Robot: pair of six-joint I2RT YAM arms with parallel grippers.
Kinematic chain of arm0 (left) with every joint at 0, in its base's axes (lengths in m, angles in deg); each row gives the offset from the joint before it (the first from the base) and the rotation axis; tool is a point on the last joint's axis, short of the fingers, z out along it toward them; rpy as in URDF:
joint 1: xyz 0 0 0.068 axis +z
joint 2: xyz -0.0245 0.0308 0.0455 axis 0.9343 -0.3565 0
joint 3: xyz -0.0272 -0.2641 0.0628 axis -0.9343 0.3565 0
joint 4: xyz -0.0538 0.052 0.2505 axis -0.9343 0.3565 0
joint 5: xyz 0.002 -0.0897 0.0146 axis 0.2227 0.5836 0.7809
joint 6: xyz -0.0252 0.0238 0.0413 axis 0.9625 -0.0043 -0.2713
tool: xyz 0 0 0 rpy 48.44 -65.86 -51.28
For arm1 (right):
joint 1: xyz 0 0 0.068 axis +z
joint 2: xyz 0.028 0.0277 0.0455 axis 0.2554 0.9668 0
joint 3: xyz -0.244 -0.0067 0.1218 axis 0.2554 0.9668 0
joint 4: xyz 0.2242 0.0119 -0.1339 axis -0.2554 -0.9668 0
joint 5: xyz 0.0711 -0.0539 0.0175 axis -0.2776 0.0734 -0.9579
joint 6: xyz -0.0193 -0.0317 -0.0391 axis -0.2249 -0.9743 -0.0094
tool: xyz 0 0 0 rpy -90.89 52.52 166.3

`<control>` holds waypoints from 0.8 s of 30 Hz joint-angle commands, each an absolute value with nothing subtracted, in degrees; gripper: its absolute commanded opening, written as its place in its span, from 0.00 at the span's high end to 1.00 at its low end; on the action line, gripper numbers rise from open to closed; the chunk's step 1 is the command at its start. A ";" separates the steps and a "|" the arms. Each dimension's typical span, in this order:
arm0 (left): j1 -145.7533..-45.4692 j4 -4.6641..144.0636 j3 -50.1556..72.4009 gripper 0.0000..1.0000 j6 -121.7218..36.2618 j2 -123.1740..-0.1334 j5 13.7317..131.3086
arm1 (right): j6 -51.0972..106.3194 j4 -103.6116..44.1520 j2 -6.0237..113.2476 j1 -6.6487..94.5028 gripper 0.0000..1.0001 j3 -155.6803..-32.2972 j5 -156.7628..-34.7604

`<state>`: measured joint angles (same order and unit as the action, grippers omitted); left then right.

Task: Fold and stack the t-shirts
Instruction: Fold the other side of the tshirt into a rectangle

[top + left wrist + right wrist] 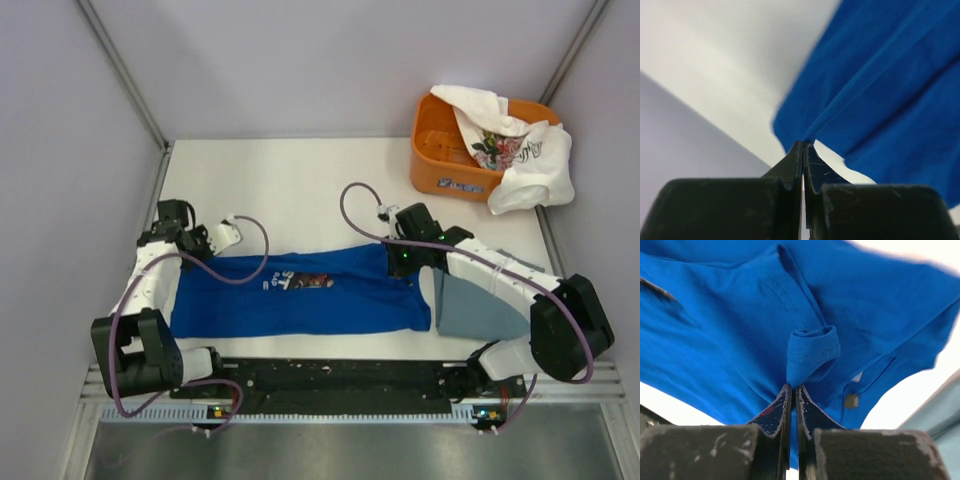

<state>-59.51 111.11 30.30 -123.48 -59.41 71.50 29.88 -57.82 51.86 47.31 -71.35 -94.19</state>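
The royal-blue t-shirt (300, 295) with the dark-and-white print lies stretched across the table's front, folded lengthwise. My left gripper (188, 248) is shut on its far left corner; in the left wrist view the pinched blue cloth (880, 95) hangs from the gripper's tips (803, 145). My right gripper (402, 262) is shut on the far right edge; in the right wrist view a fold of blue hem (812, 352) is pinched at its tips (792, 388). A folded grey-blue t-shirt (472, 305) lies at the right under my right arm. The white floral t-shirt (520, 150) hangs over the basket.
An orange plastic basket (440, 160) stands at the back right of the white table (290, 190). Grey walls close the cell on the left, back and right. A black rail with the arm bases (330, 378) runs along the front edge.
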 commanded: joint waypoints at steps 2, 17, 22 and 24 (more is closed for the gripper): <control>-59.62 114.17 36.87 1.00 -130.42 -60.95 66.63 | 33.27 -58.84 48.99 49.51 1.00 -66.44 -99.10; -59.88 121.79 36.19 0.39 -131.56 -62.54 68.46 | 43.91 -66.57 43.92 49.43 0.63 -63.18 -94.63; -66.89 130.42 26.37 0.35 -123.34 -60.87 77.77 | 44.97 -67.28 36.35 45.92 0.54 -64.32 -93.22; -74.00 130.08 22.05 0.36 -116.05 -60.87 82.16 | 44.79 -64.66 35.99 42.50 0.54 -64.06 -94.70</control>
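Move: Both my hands hold the blue t-shirt's raised flap. Its laying spot is about 6 cm back and 7 cm below my left hand, and about 5 cm back and 4 cm below my right. From the left, the shirt's print is some 22 cm right and 5 cm back. From the right, the small tag is about 3 cm right and 2 cm back, the grey t-shirt some 21 cm right and 5 cm back, and the orange basket about 28 cm ahead and 16 cm right. I swing the held flap down and back with both hands onto the lower layer, my left about 8 cm and my right about 6, the fingers tipping steeper. There I open both grippers and let go of the cloth, ease back slightly farther, then lift while sliding a few centimetres right. ##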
